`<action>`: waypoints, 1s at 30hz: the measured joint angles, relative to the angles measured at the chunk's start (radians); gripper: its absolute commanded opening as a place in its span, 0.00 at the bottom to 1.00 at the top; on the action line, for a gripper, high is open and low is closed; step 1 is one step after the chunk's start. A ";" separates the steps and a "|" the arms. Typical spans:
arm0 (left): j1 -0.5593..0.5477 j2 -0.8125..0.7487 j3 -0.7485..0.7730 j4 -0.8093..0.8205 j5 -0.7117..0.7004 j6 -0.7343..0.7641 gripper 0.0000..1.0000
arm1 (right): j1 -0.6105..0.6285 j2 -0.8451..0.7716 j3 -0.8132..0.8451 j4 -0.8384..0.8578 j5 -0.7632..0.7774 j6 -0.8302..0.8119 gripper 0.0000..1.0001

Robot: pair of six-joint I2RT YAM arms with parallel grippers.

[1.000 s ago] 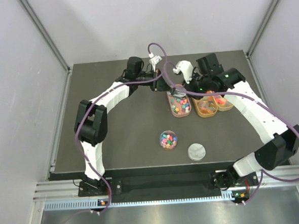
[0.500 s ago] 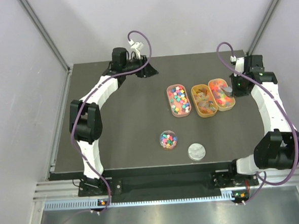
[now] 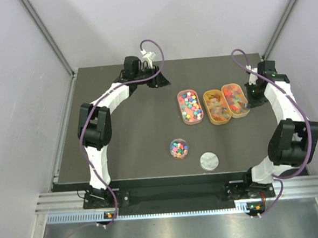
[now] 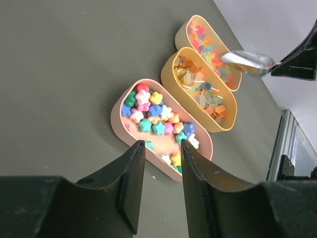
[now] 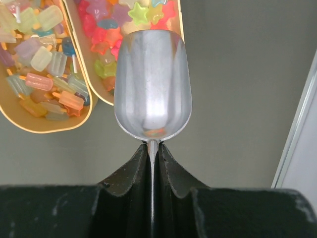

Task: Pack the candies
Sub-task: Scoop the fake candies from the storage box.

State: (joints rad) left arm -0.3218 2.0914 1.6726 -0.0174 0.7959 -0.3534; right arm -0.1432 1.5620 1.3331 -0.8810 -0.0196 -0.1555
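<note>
Three oval trays hold candies: multicoloured stars (image 3: 190, 106) in the left one, pale gummies (image 3: 216, 107) in the middle one, red-orange pieces (image 3: 234, 97) in the right one. A round clear jar (image 3: 178, 148) with multicoloured candies stands nearer the front, its silver lid (image 3: 209, 160) beside it. My right gripper (image 5: 152, 148) is shut on the thin handle of a silver scoop (image 5: 152, 84), which is empty and hovers over the near end of the red-orange tray (image 5: 174, 20). My left gripper (image 4: 161, 144) is open and empty, above the table left of the star tray (image 4: 119, 126).
The right arm (image 3: 282, 98) runs along the right side of the table, the left arm (image 3: 114, 92) along the back left. The cell's walls and metal frame posts enclose the table. The scoop also shows in the left wrist view (image 4: 247, 62).
Both arms have drawn back from over the trays: the left gripper to the back left, the right gripper with the scoop to the right side of the trays.
</note>
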 measured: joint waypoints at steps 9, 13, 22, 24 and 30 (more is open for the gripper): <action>0.014 0.079 0.018 0.017 0.000 -0.019 0.40 | 0.006 0.092 0.012 -0.001 0.000 -0.002 0.00; 0.023 0.112 0.032 0.016 0.000 -0.034 0.39 | 0.026 0.128 0.050 0.005 0.009 -0.002 0.00; 0.044 0.119 0.037 0.015 0.001 -0.037 0.39 | 0.058 0.194 0.102 0.029 0.018 -0.009 0.00; 0.046 0.119 0.037 0.014 0.000 -0.037 0.39 | 0.058 0.200 0.101 0.029 0.016 -0.009 0.00; 0.047 0.119 0.037 0.014 0.000 -0.038 0.39 | 0.061 0.228 0.100 0.029 0.013 -0.009 0.00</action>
State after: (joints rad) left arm -0.2752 2.2105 1.7100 -0.0029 0.7959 -0.3912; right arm -0.0822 1.7901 1.4326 -0.8524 -0.0063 -0.1642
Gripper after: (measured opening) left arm 0.387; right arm 0.120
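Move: The right hand holds the scoop, bowl down, at the near right edge of the right-hand candy box; that box's middle lies about 9 cm ahead, 4 cm to the left and 11 cm below. The middle candy box sits roughly 7 cm ahead and 12 cm left, about as low. From the left hand, idle and empty, the right-hand box lies some 27 cm to the right, 2 cm back and 15 cm below. The right hand, keeping its pinch on the scoop handle, sinks about 2.5 cm, carries the scoop some 3.5 cm forward and slightly left over the near end of the right-hand candy box, then sinks 2 cm more, tipping about 5 degrees to point more steeply down so the front of the bowl goes in among the star candies. Meanwhile the left hand, touching nothing and its fingers still partly open, lowers about 4.5 cm while easing forward and a little left, then holds still. ##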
